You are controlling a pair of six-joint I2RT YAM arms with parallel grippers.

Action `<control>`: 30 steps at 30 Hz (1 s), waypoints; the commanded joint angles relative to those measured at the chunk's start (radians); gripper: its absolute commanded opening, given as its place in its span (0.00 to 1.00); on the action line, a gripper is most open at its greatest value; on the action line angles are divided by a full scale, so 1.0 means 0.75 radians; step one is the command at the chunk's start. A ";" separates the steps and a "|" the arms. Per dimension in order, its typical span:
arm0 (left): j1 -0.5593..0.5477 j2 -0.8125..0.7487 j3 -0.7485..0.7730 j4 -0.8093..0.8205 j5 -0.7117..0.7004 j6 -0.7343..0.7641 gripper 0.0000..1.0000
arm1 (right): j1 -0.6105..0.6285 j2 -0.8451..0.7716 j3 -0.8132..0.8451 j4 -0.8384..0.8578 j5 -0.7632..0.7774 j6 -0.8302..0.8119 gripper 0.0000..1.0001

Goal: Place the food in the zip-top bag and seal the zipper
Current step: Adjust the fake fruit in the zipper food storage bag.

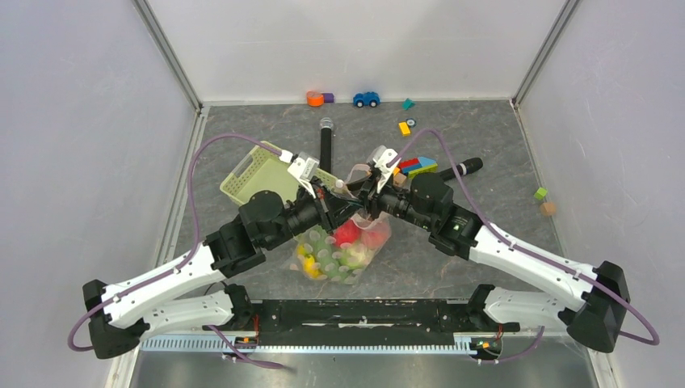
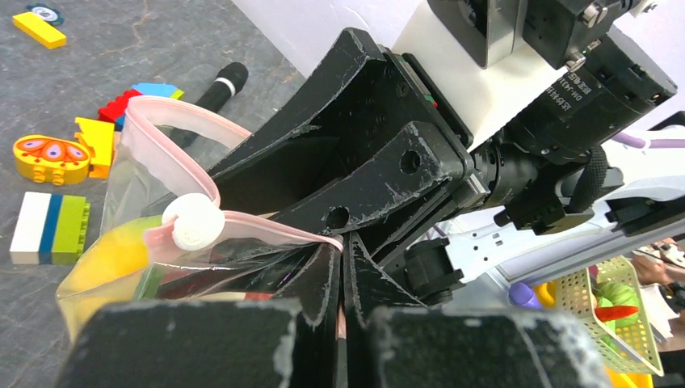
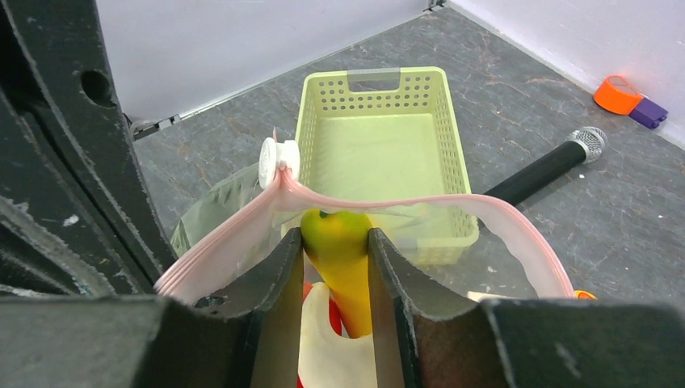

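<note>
The clear zip-top bag (image 1: 343, 246) lies between the two arms, holding red, green and yellow food (image 1: 347, 233). My left gripper (image 2: 346, 250) is shut on the bag's pink zipper (image 2: 258, 225), close to the white slider (image 2: 194, 221), and holds that edge up. Inside the open bag mouth, my right gripper (image 3: 334, 236) is shut on the yellow banana (image 3: 343, 267), with one finger (image 3: 275, 275) on each side of it. The zipper (image 3: 388, 204) arcs open around the right fingers. The two grippers meet above the bag (image 1: 349, 200).
The pale green basket (image 1: 254, 176) stands empty just behind the bag. A black microphone (image 1: 326, 141) lies behind it and another dark stick (image 1: 462, 168) to the right, beside coloured blocks (image 1: 418, 166). A toy car (image 1: 366, 99) and more blocks sit along the back wall.
</note>
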 commanded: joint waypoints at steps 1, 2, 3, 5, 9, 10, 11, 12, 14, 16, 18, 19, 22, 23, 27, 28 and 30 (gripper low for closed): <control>-0.002 -0.024 0.002 0.205 0.096 0.047 0.02 | 0.021 0.068 0.076 0.031 -0.025 -0.005 0.26; -0.001 -0.033 -0.008 0.202 0.072 0.047 0.02 | 0.023 0.074 0.087 -0.012 -0.031 -0.019 0.26; -0.001 -0.045 -0.019 0.196 0.019 0.049 0.02 | 0.025 0.073 0.093 -0.042 -0.058 -0.043 0.26; -0.001 -0.070 -0.036 0.177 -0.065 0.054 0.02 | 0.030 0.057 0.096 -0.093 -0.127 -0.084 0.28; -0.001 -0.125 -0.073 0.158 -0.217 0.050 0.02 | 0.029 0.015 0.133 -0.188 -0.311 -0.151 0.36; -0.002 -0.138 -0.080 0.154 -0.251 0.049 0.02 | 0.029 0.002 0.143 -0.201 -0.329 -0.156 0.38; -0.001 -0.152 -0.087 0.150 -0.280 0.048 0.02 | 0.030 -0.017 0.151 -0.228 -0.335 -0.159 0.40; -0.002 -0.166 -0.093 0.148 -0.303 0.048 0.02 | 0.029 -0.037 0.159 -0.253 -0.323 -0.158 0.42; -0.001 -0.194 -0.108 0.145 -0.344 0.047 0.02 | 0.030 -0.082 0.177 -0.290 -0.253 -0.149 0.45; -0.002 -0.215 -0.118 0.137 -0.366 0.045 0.02 | 0.030 -0.126 0.188 -0.313 -0.209 -0.157 0.49; 0.000 -0.233 -0.124 0.132 -0.374 0.045 0.02 | 0.030 -0.175 0.185 -0.316 -0.199 -0.158 0.54; -0.001 -0.239 -0.128 0.131 -0.379 0.045 0.02 | 0.029 -0.192 0.187 -0.319 -0.204 -0.158 0.57; -0.001 -0.253 -0.140 0.131 -0.386 0.040 0.02 | 0.029 -0.238 0.189 -0.332 -0.206 -0.157 0.66; -0.001 -0.255 -0.142 0.131 -0.388 0.039 0.02 | 0.029 -0.253 0.190 -0.335 -0.202 -0.157 0.69; -0.002 -0.263 -0.146 0.124 -0.385 0.036 0.02 | 0.029 -0.309 0.188 -0.358 -0.138 -0.134 0.74; -0.003 -0.266 -0.146 0.121 -0.385 0.034 0.02 | 0.029 -0.328 0.186 -0.367 -0.088 -0.119 0.74; -0.003 -0.268 -0.147 0.119 -0.380 0.035 0.02 | 0.029 -0.369 0.177 -0.386 0.041 -0.089 0.74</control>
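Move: The right hand already holds the yellow fruit in the mouth of the bag; the fruit's middle lies about 1 cm ahead, 2 cm left and 3 cm below the finger point. The white zipper slider is about 3 cm left and 1 cm back at roughly that hand's height, the tomato about 7 cm back, 1 cm left and 11 cm below. From the left hand, pinching the rim, the fruit is some 6 cm ahead, 5 cm left and 3 cm below. The right fingers let go of the yellow fruit, first easing about 1 cm down, then opening wide as the hand draws up some 7 cm, back and to the right, clear of the fruit. Still pinching the rim, the left hand carries it about 5 cm left and slightly forward, swinging roughly 15 degrees counter-clockwise. ##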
